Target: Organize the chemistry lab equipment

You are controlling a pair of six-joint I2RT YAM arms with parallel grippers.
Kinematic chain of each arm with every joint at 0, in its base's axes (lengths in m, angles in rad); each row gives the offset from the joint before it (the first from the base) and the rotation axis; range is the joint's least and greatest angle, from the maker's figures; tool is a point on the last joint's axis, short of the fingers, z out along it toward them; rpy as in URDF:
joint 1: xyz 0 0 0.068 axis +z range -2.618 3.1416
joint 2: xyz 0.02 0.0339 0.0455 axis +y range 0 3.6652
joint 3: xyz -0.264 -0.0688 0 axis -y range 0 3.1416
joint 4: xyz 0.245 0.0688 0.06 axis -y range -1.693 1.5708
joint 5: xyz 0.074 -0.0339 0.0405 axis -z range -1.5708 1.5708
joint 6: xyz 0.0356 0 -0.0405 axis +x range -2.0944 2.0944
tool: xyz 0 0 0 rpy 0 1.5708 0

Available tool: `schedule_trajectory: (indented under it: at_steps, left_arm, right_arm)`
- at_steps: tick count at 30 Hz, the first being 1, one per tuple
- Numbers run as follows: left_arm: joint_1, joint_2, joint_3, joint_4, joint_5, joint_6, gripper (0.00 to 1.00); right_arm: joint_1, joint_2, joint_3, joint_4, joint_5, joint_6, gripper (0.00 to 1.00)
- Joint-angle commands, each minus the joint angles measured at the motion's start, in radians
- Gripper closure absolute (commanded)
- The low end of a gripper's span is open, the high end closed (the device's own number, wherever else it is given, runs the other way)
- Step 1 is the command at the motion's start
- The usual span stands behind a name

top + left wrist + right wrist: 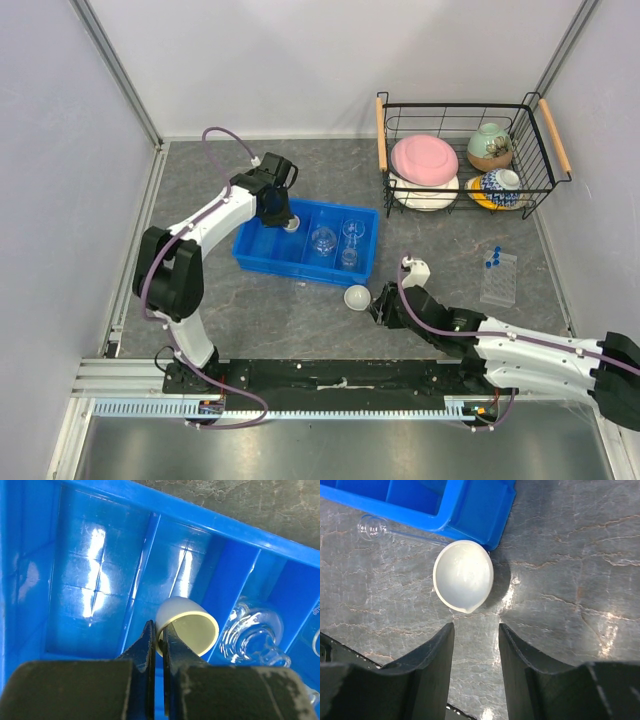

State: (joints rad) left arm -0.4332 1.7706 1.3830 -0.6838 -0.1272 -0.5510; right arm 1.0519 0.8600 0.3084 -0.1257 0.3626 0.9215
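Note:
My left gripper (159,627) is shut on the rim of a small white round dish (187,630), held tilted inside the blue divided bin (150,540). In the top view this gripper (287,218) hangs over the bin's left compartments. A clear glass flask (322,240) and a beaker (350,246) stand in the compartments to the right. A second white dish (463,575) lies on the table by the bin's near right corner. My right gripper (476,627) is open just short of it, touching nothing. The clear rack with blue-capped tubes (498,277) sits at the right.
A thin clear glass piece (372,527) lies on the table along the bin's near wall. A black wire basket (462,108) at the back right holds a pink plate (424,158) and patterned bowls. Grey walls close in the table on three sides.

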Motion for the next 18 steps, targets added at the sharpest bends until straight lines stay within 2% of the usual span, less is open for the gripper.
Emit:
schedule_trajectory:
  at_steps: [1, 8, 18]
  left_arm:
    - [0.014, 0.041, 0.051, 0.061, 0.011, 0.025, 0.98]
    - [0.033, 0.107, 0.083, 0.108, 0.015, 0.033, 0.98]
    - [0.056, 0.208, 0.142, 0.142, 0.046, 0.043, 0.98]
  right_arm:
    - [0.005, 0.056, -0.009, 0.156, 0.002, 0.002, 0.52]
    - [0.005, 0.122, -0.005, 0.254, 0.002, -0.018, 0.51]
    - [0.005, 0.186, -0.006, 0.274, 0.033, -0.021, 0.51]
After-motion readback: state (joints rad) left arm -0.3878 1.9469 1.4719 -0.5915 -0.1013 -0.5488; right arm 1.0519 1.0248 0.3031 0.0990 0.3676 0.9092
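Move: The left hand holds the small white cup by its wall over the blue tray. Its goal, the far end of the tray's second compartment, is about 4 cm ahead, 2 cm right and 4 cm lower; the beaker lies some 8 cm right and 4 cm back. From the right hand the white dish is roughly 4 cm ahead, 3 cm left and 3 cm below, the tray's near right corner about 7 cm ahead and 2 cm left, and the glass tube about 6 cm ahead and 8 cm left. Keeping the small white cup pinched by its wall and its attitude nearly unchanged, the left hand sinks into the tray's second compartment and then goes mostly forward, still easing down, towards the far wall, about 4 cm forward and 3 cm down in all. The right hand, fingers still half open, slides nearly level some 2.5 cm to the left and forward, slowing as its fingertips come up close to the near right rim of the white dish. ##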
